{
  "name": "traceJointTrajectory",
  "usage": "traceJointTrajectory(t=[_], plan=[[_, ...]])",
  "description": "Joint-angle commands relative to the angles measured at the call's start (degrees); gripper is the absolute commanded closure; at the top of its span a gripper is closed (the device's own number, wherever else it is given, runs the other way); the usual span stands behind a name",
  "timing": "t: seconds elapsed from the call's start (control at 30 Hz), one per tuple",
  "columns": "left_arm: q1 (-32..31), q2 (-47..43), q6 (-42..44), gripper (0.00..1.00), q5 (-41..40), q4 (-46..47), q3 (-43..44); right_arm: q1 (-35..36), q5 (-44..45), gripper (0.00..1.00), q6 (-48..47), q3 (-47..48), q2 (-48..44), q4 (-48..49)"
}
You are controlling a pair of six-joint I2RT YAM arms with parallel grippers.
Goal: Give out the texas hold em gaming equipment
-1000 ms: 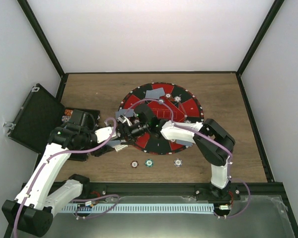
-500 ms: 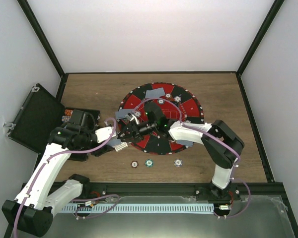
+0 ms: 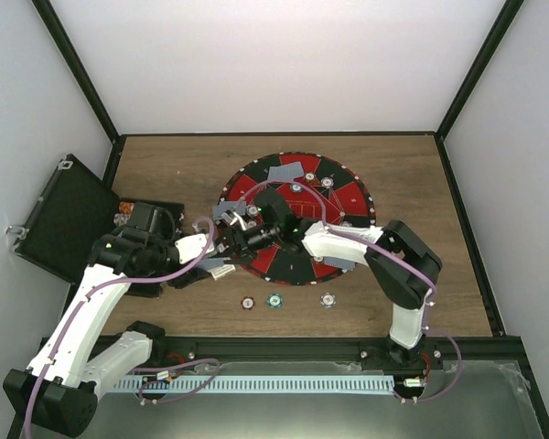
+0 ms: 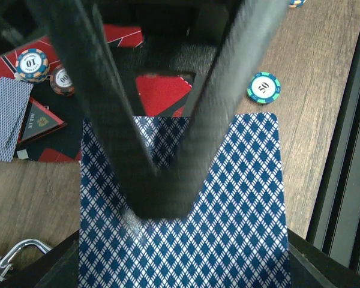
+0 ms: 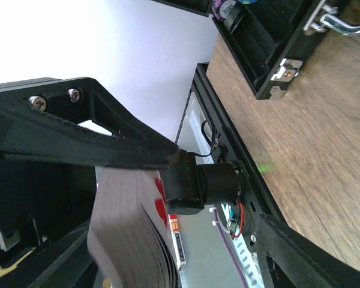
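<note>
My left gripper point(image 3: 221, 265) is shut on a deck of blue-patterned cards point(image 4: 228, 228), held over the left rim of the round red and black mat point(image 3: 348, 197). In the left wrist view its fingers point(image 4: 210, 120) are apart, with the deck between them. My right gripper point(image 3: 231, 236) is open at the deck, and the card edges point(image 5: 126, 240) lie between its spread jaws. Dealt cards point(image 3: 286, 171) and chips point(image 3: 297, 187) lie on the mat. Three chips point(image 3: 274, 299) sit in a row on the wood in front of the mat. A green 50 chip point(image 4: 264, 87) shows beside the deck.
The black hinged case point(image 3: 59, 215) lies open at the far left with chips point(image 3: 123, 212) in its tray; its latch edge shows in the right wrist view point(image 5: 270, 42). A black frame rail point(image 3: 284, 346) runs along the near table edge. White walls close in the sides.
My right arm swung its wrist out to the right and back again while its gripper stayed at the deck and shifted slightly up. The left arm and deck have not moved.
</note>
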Motion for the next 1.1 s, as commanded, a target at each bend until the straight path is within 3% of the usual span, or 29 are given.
traceJointTrajectory(t=[0.0, 0.37, 0.67, 1.07], plan=[[0.0, -0.5, 1.1, 0.96, 1.7, 0.8, 1.0, 2.1, -1.0, 0.32, -1.6, 5.4, 3.7, -1.3], [0.0, -0.8, 1.2, 0.96, 1.5, 0.5, 1.2, 1.0, -1.9, 0.38, -4.6, 7.0, 7.2, -4.7], [0.0, -0.6, 1.3, 0.96, 1.7, 0.6, 1.5, -2.8, -1.4, 0.49, -5.8, 0.1, 2.7, -4.7], [0.0, -0.4, 1.3, 0.96, 1.6, 0.7, 1.2, -3.9, -1.4, 0.53, -3.6, -0.3, -4.5, -4.1]])
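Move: The deck, held in the left gripper, lies between the right hand's open fingers, its middle about 3 cm left of that hand and 1 cm back, at about the same height. From the left hand it is some 2 cm to the right and 2 cm lower, 1 cm forward. Counted from the right hand, the card pair on the mat's left edge is about 13 cm ahead, the brown chip 12 cm back and 5 cm right, both some 16 cm below. Leftward first, the right hand reaches about 2.5 cm farther over the deck with its upper finger, sinking slightly, then turns back and draws some 4 cm to the right, with about 2 cm forward and a small rise at the end. Its fingers narrow partway around the deck as the upper finger drags the top card along; the left hand keeps holding the deck nearly still. ##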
